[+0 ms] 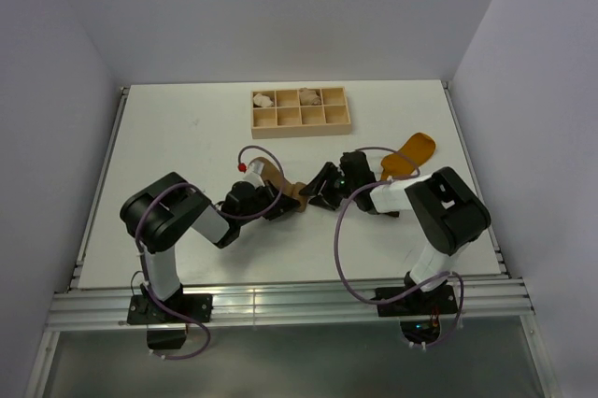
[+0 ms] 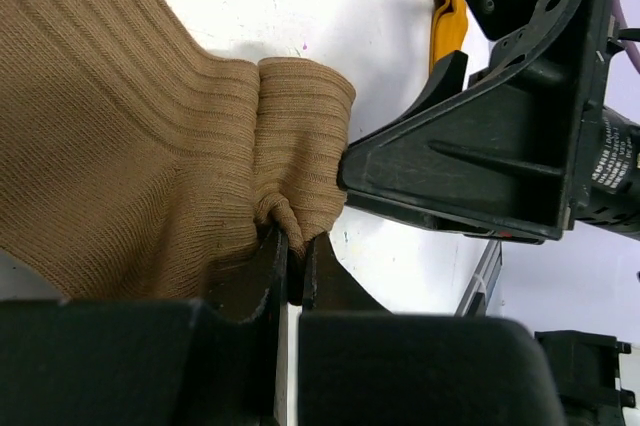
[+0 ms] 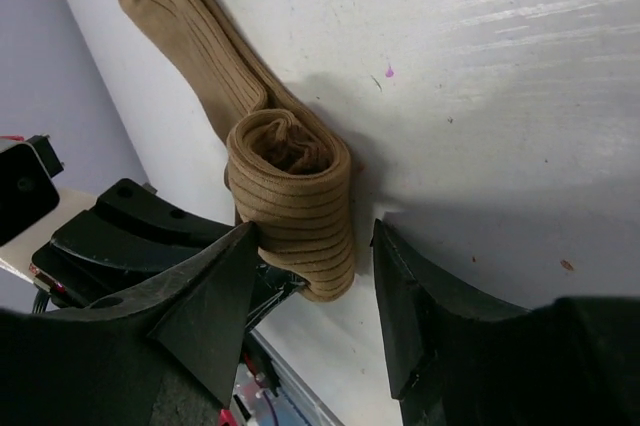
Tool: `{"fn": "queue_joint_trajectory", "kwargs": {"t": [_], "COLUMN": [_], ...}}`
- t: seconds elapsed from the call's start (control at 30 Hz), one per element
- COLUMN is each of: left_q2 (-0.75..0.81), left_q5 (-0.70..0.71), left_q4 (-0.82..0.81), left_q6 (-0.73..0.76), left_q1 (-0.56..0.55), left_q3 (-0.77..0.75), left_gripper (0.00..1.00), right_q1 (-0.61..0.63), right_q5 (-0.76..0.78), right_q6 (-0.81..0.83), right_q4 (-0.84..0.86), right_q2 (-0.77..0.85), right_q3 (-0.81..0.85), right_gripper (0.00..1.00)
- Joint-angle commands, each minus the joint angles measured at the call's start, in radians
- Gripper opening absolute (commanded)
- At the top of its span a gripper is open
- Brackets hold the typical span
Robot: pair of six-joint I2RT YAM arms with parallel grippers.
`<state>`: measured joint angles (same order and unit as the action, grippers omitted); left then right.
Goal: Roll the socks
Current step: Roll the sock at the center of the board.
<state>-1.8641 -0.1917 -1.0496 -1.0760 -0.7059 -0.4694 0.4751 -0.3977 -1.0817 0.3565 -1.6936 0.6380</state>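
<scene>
The tan-brown sock (image 1: 277,179) lies mid-table, one end curled into a small roll (image 3: 295,196). My left gripper (image 2: 295,251) is shut on a pinch of fabric at the roll's edge (image 2: 300,136). My right gripper (image 3: 315,236) faces it from the right and stands open around the roll. Its left finger (image 3: 215,286) touches the roll and its right finger (image 3: 410,296) stays clear of it. The rest of that sock (image 2: 110,136) spreads flat behind the left gripper. The mustard-orange sock (image 1: 409,154) lies flat to the right, beside the right arm; its cuff is hidden.
A wooden compartment tray (image 1: 301,133) stands at the back centre with pale fabric bundles (image 1: 263,98) in two far cells. A metal rail (image 1: 280,300) runs along the near edge. The two grippers (image 1: 306,194) almost meet head-on.
</scene>
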Motion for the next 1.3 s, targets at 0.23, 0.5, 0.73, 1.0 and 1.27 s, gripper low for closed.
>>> {"fn": "queue_joint_trajectory", "kwargs": {"t": [0.23, 0.5, 0.73, 1.0, 1.27], "left_q2": [-0.044, 0.021, 0.193, 0.283, 0.198], "left_q5": [-0.046, 0.004, 0.168, 0.492, 0.595], "left_q4": [0.002, 0.084, 0.314, 0.546, 0.517], "left_q6": [-0.009, 0.028, 0.146, 0.366, 0.442], "left_q1": [0.002, 0.000, -0.036, -0.228, -0.323], "left_q3": [0.011, 0.006, -0.024, -0.152, -0.224], "left_gripper": [0.00, 0.27, 0.46, 0.48, 0.47], "right_q1": [0.007, 0.007, 0.017, 0.045, 0.094], "right_q5": [-0.064, -0.001, 0.238, 0.345, 0.395], "right_q6": [-0.023, 0.135, 0.299, 0.371, 0.376], "right_q4": [0.194, -0.110, -0.606, -0.852, -0.948], "right_q2": [-0.086, -0.019, 0.026, -0.055, -0.147], "right_q3": [-0.012, 0.072, 0.337, 0.492, 0.569], "right_gripper": [0.29, 0.00, 0.00, 0.00, 0.00]}}
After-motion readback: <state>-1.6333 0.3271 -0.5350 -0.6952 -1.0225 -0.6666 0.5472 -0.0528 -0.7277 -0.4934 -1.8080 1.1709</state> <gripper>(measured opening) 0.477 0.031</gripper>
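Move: Just in front of the left fingertips, which still pinch its near edge, the rolled cuff has its middle about 2 cm ahead and 1 cm right. From the open right hand the cuff is some 2 cm left, 1 cm ahead and slightly lower. The sock's flat part lies about 6 cm ahead and 6 cm left of the right hand's cuff target; the mustard sock is roughly 6 cm ahead and 22 cm right of the right hand, the wooden box 20 cm ahead and 3 cm left. Easing about 1 cm left, the right hand shuts its fingers on the rolled cuff; only then does the left hand open and let go. The right draws the cuff right and forward, rising a little before sinking again, its fingers tipping some 35 degrees steeper. The left first eases left, then rises about 4 cm, going right and back with fingers open and swinging to point more forward. ##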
